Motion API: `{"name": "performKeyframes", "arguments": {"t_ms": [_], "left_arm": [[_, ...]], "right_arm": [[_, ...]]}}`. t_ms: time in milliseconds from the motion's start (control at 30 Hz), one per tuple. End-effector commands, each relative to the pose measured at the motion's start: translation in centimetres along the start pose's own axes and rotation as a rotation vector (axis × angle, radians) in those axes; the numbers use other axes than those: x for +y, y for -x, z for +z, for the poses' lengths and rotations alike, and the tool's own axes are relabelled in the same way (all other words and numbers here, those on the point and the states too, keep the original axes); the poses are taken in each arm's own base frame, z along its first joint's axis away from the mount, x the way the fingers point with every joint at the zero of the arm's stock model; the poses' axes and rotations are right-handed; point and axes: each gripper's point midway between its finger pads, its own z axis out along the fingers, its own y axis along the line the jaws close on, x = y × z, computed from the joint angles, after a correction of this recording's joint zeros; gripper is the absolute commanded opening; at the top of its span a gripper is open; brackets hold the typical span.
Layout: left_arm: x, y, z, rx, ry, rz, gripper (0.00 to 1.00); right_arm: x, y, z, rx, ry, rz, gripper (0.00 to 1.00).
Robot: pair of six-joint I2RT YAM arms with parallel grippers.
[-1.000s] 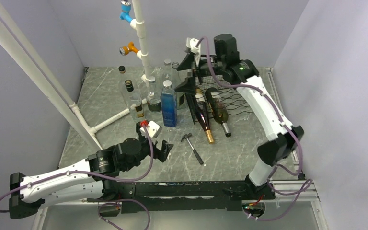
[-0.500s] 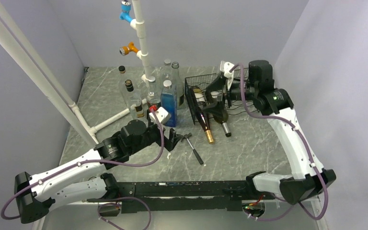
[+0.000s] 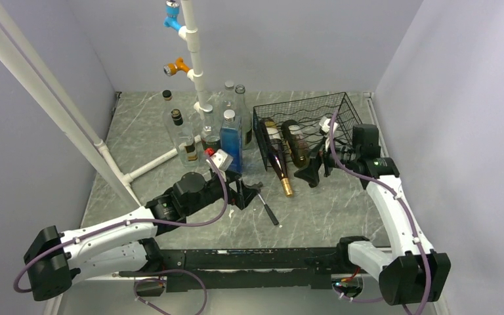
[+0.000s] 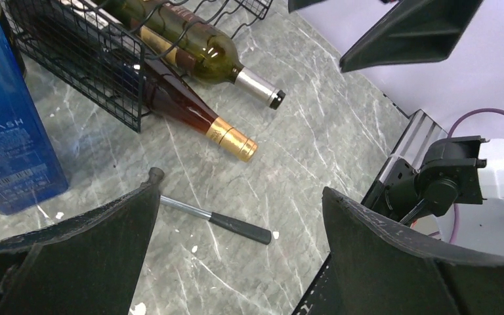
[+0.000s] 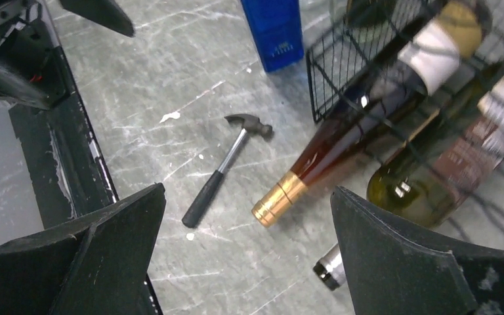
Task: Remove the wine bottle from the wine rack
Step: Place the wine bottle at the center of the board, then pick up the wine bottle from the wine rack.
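The black wire wine rack [image 3: 331,115] stands at the back right of the table. Two wine bottles lie in it, necks poking out at the front: a dark red one with a gold cap [image 3: 279,164] [image 4: 190,111] [image 5: 328,151] and a green one with a silver cap [image 3: 297,141] [image 4: 203,52] [image 5: 426,184]. My right gripper [image 3: 314,169] [image 5: 247,191] hovers open just in front of the rack, above the bottle necks, holding nothing. My left gripper [image 3: 244,192] [image 4: 241,192] stands open over the table left of the necks, above a small hammer [image 3: 267,205].
The hammer [image 4: 216,220] [image 5: 226,167] lies on the marble top in front of the rack. A blue square bottle [image 3: 231,141] [image 4: 6,138] stands beside the rack's left end. Several glass bottles [image 3: 182,134] and a white pipe frame [image 3: 193,59] stand at the back left.
My right arm has swung from behind and above the rack down to its front, by the bottle necks. My left arm has reached forward and to the right, over the hammer. Both grippers stayed open.
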Motion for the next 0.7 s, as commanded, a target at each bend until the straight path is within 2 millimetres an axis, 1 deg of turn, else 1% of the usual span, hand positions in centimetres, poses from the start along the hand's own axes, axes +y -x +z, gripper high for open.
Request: {"name": "performKeyframes", "arguments": {"t_ms": [0, 133, 233, 333, 433, 667], "left_arm": [[-0.7, 1.2, 0.4, -0.074, -0.025, -0.092, 0.99], [0.2, 0.2, 0.4, -0.069, 0.004, -0.112, 0.99], [0.7, -0.4, 0.3, -0.069, 0.024, -0.122, 0.99], [1.2, -1.1, 0.2, -0.063, 0.039, -0.130, 0.99], [1.6, -1.7, 0.1, -0.059, 0.051, -0.137, 0.99], [2.5, -2.4, -0.2, -0.057, 0.083, -0.131, 0.99]], "right_arm": [[-2.4, -1.6, 0.4, -0.037, -0.103, 0.105, 1.00], [-3.3, -4.9, 0.8, 0.054, -0.128, 0.164, 1.00], [-4.7, -6.2, 0.7, 0.095, -0.192, 0.168, 1.00], [-5.7, -6.9, 0.6, 0.111, -0.248, 0.164, 1.00], [-6.1, -7.4, 0.7, 0.128, -0.264, 0.176, 1.00], [-7.6, -8.7, 0.8, 0.170, -0.325, 0.204, 1.00]]}}
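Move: The green wine bottle lies in the rack with its middle about 10 cm ahead of the right hand, 1 cm to its right and 15 cm below. The gold-necked bottle beside it is some 8 cm ahead and 7 cm left, and the hammer roughly 6 cm back and 10 cm left, on the table. From the left hand, the green bottle is about 16 cm ahead and 17 cm right; the hammer is 5 cm right, level, and the blue bottle 14 cm ahead, 5 cm left. Drop the open right gripper about 9 cm towards the green bottle's silver neck, steeply at first, then easing right some 4 cm and a little forward. Swing its wrist clockwise and tip it down, some 20 degrees in all, so the neck comes nearer to lying between the fingers. Sink the open left gripper about 5 cm beside the hammer, touching nothing. ##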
